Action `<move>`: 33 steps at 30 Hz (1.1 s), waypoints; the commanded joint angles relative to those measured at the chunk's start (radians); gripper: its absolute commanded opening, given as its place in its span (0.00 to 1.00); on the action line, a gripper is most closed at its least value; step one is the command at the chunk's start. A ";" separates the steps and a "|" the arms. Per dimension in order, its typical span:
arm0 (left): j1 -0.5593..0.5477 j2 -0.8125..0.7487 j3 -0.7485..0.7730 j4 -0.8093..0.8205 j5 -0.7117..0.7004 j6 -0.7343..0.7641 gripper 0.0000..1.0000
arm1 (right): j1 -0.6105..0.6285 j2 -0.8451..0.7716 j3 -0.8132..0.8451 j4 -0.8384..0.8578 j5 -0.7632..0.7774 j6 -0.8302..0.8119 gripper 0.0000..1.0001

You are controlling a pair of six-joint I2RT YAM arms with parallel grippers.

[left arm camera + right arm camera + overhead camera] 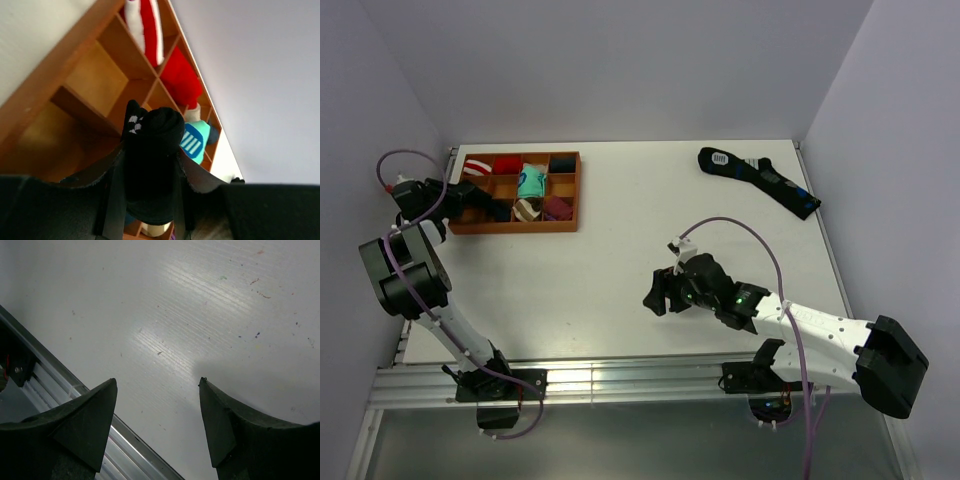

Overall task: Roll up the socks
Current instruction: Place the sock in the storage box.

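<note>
My left gripper (472,192) is over the left end of the wooden divided tray (515,228). In the left wrist view it (150,152) is shut on a rolled black sock (150,175) with small white marks, held above the tray's compartments (85,75). A flat dark sock pair with blue and white marks (758,180) lies at the far right of the table. My right gripper (660,293) is open and empty, low over bare white table (165,330) near the front edge.
The tray holds several rolled socks: red-and-white (145,25), red (180,80), teal with stripes (195,142), plus dark blue (563,163), brown-white (526,209) and purple (556,208). A metal rail (55,385) runs along the table's near edge. Walls close in left and right.
</note>
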 commanded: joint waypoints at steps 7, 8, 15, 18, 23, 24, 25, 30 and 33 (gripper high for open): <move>0.023 0.042 0.058 -0.085 -0.059 0.058 0.00 | -0.003 0.008 0.012 0.040 -0.009 -0.025 0.73; 0.023 0.047 0.075 -0.113 -0.065 0.069 0.00 | -0.003 0.007 0.010 0.040 -0.011 -0.025 0.73; 0.028 0.064 0.113 -0.220 -0.146 0.112 0.00 | -0.003 0.002 0.010 0.040 -0.023 -0.027 0.73; 0.029 0.070 0.143 -0.289 -0.204 0.141 0.00 | -0.001 0.002 0.010 0.040 -0.029 -0.030 0.73; 0.029 0.110 0.235 -0.455 -0.282 0.204 0.00 | -0.003 -0.001 0.010 0.040 -0.029 -0.033 0.73; 0.029 0.125 0.247 -0.478 -0.295 0.213 0.00 | -0.003 0.001 0.010 0.040 -0.029 -0.033 0.73; 0.029 0.130 0.265 -0.493 -0.319 0.227 0.00 | -0.001 -0.001 0.012 0.040 -0.029 -0.032 0.73; 0.028 0.163 0.296 -0.596 -0.391 0.254 0.00 | -0.003 0.007 0.016 0.040 -0.034 -0.033 0.73; 0.022 0.197 0.324 -0.657 -0.436 0.255 0.00 | -0.001 0.010 0.018 0.042 -0.034 -0.033 0.73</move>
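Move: The rolled black sock is already in the left fingers; the empty front-left compartment of the storage box, where it is going, lies about 5 cm to the left, 2 cm back and 9 cm below. The navy sock sits some 3 cm to the right and 2 cm back; the empty middle-left compartment is about 6 cm ahead and 5 cm left, and the red-white sock some 14 cm ahead and 5 cm left. From the right hand the front-left compartment is roughly 29 cm ahead and 48 cm left. Keeping its pinch on the rolled black sock, the left hand sinks about 5 cm and at the same time shifts about as far to the left, off the navy sock's column and down onto the empty front-left compartment. As it goes, mostly in the second half, the wrist tips the fingers some 25 degrees further down, from a shallow forward slant to a steep one, with the gap between the fingers unchanged. ##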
